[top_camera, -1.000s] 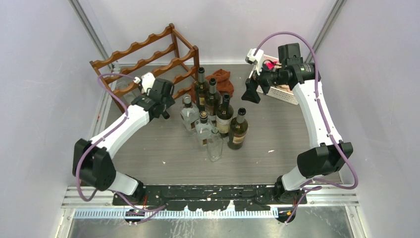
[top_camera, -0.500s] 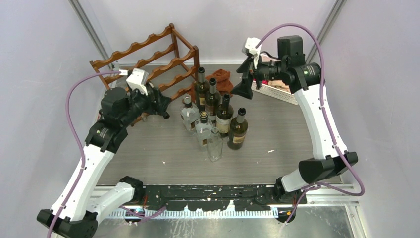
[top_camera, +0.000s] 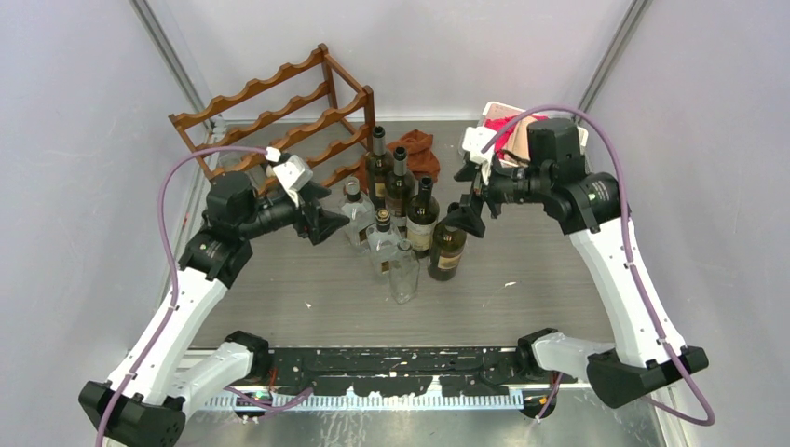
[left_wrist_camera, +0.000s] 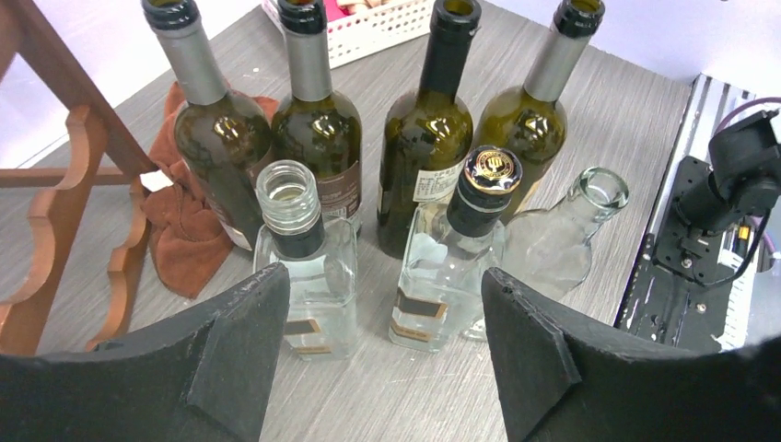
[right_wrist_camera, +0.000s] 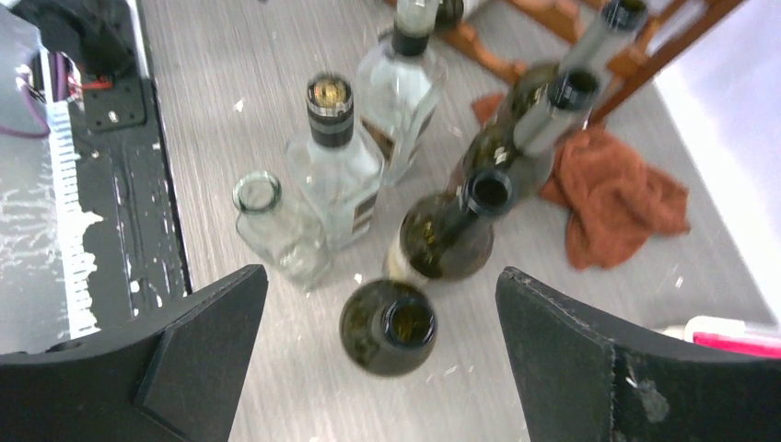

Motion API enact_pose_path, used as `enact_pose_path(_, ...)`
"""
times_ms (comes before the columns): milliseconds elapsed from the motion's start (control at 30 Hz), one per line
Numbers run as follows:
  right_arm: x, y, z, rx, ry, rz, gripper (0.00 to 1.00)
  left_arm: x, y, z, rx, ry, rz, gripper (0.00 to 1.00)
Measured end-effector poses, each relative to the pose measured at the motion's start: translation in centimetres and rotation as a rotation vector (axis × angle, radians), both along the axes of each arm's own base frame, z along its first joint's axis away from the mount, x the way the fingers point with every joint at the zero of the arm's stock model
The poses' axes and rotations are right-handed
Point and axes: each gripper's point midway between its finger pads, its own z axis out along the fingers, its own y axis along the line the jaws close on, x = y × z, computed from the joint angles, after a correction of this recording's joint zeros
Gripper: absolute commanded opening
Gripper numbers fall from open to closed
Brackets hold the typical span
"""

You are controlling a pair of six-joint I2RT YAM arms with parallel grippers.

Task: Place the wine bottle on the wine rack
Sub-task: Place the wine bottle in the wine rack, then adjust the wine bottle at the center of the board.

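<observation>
Several dark green wine bottles stand upright mid-table; the nearest to me is wine bottle [top_camera: 448, 244]. My right gripper [top_camera: 464, 218] hangs open just above and beside its neck. In the right wrist view its open mouth [right_wrist_camera: 409, 324] shows from above, between the wide-apart jaws of the right gripper [right_wrist_camera: 382, 273], untouched. My left gripper [top_camera: 326, 223] is open, raised, left of the bottles. The left gripper [left_wrist_camera: 382, 276] faces two clear square bottles [left_wrist_camera: 308, 276], nothing between its fingers. The dark reddish-brown wine rack [top_camera: 279, 112] stands at the back left, and its scalloped rail [left_wrist_camera: 55, 193] shows in the left wrist view.
Three clear glass bottles [top_camera: 384, 244] stand in front of the wine bottles. A rust-brown cloth [top_camera: 419, 154] lies behind them by the rack. A white basket [top_camera: 510, 121] sits at the back right behind my right arm. Grey walls close in both sides.
My left gripper swung right toward the clear bottles and its jaws spread wider. My right gripper moved up from beside the basket to above the nearest wine bottle.
</observation>
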Motion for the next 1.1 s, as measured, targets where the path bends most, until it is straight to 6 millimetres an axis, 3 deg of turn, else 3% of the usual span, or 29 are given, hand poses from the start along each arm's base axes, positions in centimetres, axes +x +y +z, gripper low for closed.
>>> enact_pose_path(200, 0.6, -1.7, -4.5, -0.08, 0.099, -0.136, 0.91, 1.4, -0.6, -2.2, 0.026, 0.006, -0.023, 0.75)
enact_pose_path(400, 1.6, -2.1, -8.2, -0.121, 0.163, -0.192, 0.75, 2.5, -1.0, -3.7, 0.023, 0.013, -0.02, 0.74)
enact_pose_path(433, 1.6, -2.2, -8.6, -0.128, 0.168, -0.196, 0.7, 2.5, -1.0, -3.8, 0.021, 0.01, -0.02, 0.74)
enact_pose_path(600, 2.6, -2.4, -9.9, -0.147, 0.148, -0.213, 0.27, 2.9, -1.1, -3.5, -0.005, -0.011, -0.012, 0.73)
enact_pose_path(733, 3.1, -2.5, -10.1, -0.137, 0.109, -0.23, 0.1, 2.9, -1.0, -3.7, -0.012, -0.01, 0.001, 0.73)
enact_pose_path(933, 4.1, -4.8, -9.8, -0.14, 0.067, -0.331, 0.03, 2.9, -0.9, -3.4, -0.021, -0.011, 0.014, 0.74)
enact_pose_path(1100, 7.4, -8.8, -9.9, -0.109, 0.11, -0.493, 0.03, 2.9, -0.9, -3.4, -0.021, -0.012, 0.016, 0.74)
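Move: The foremost dark wine bottle stands upright almost under the open right hand: its middle is about 3 cm ahead, 2 cm to the right and 22 cm below, with the neck top only some 10 cm down. A dark bottle with a cream label stands 6 cm farther out and 6 cm left of it; the small clear bottle stands about 10 cm left of it and 5 cm nearer. From the left hand the wine bottle is some 22 cm right, 2 cm ahead and 17 cm below. The wine bottle's neck is what the right hand sinks onto, about 10 cm down and slightly forward and right; its fingers close and pinch the neck just below the mouth. Keeping that grip at level height, the hand carries right and forward away from the other bottles, turning clockwise, nearly 30 degrees in all. The left hand, empty and open, eases down and forward about 5 cm towards the clear bottles. ##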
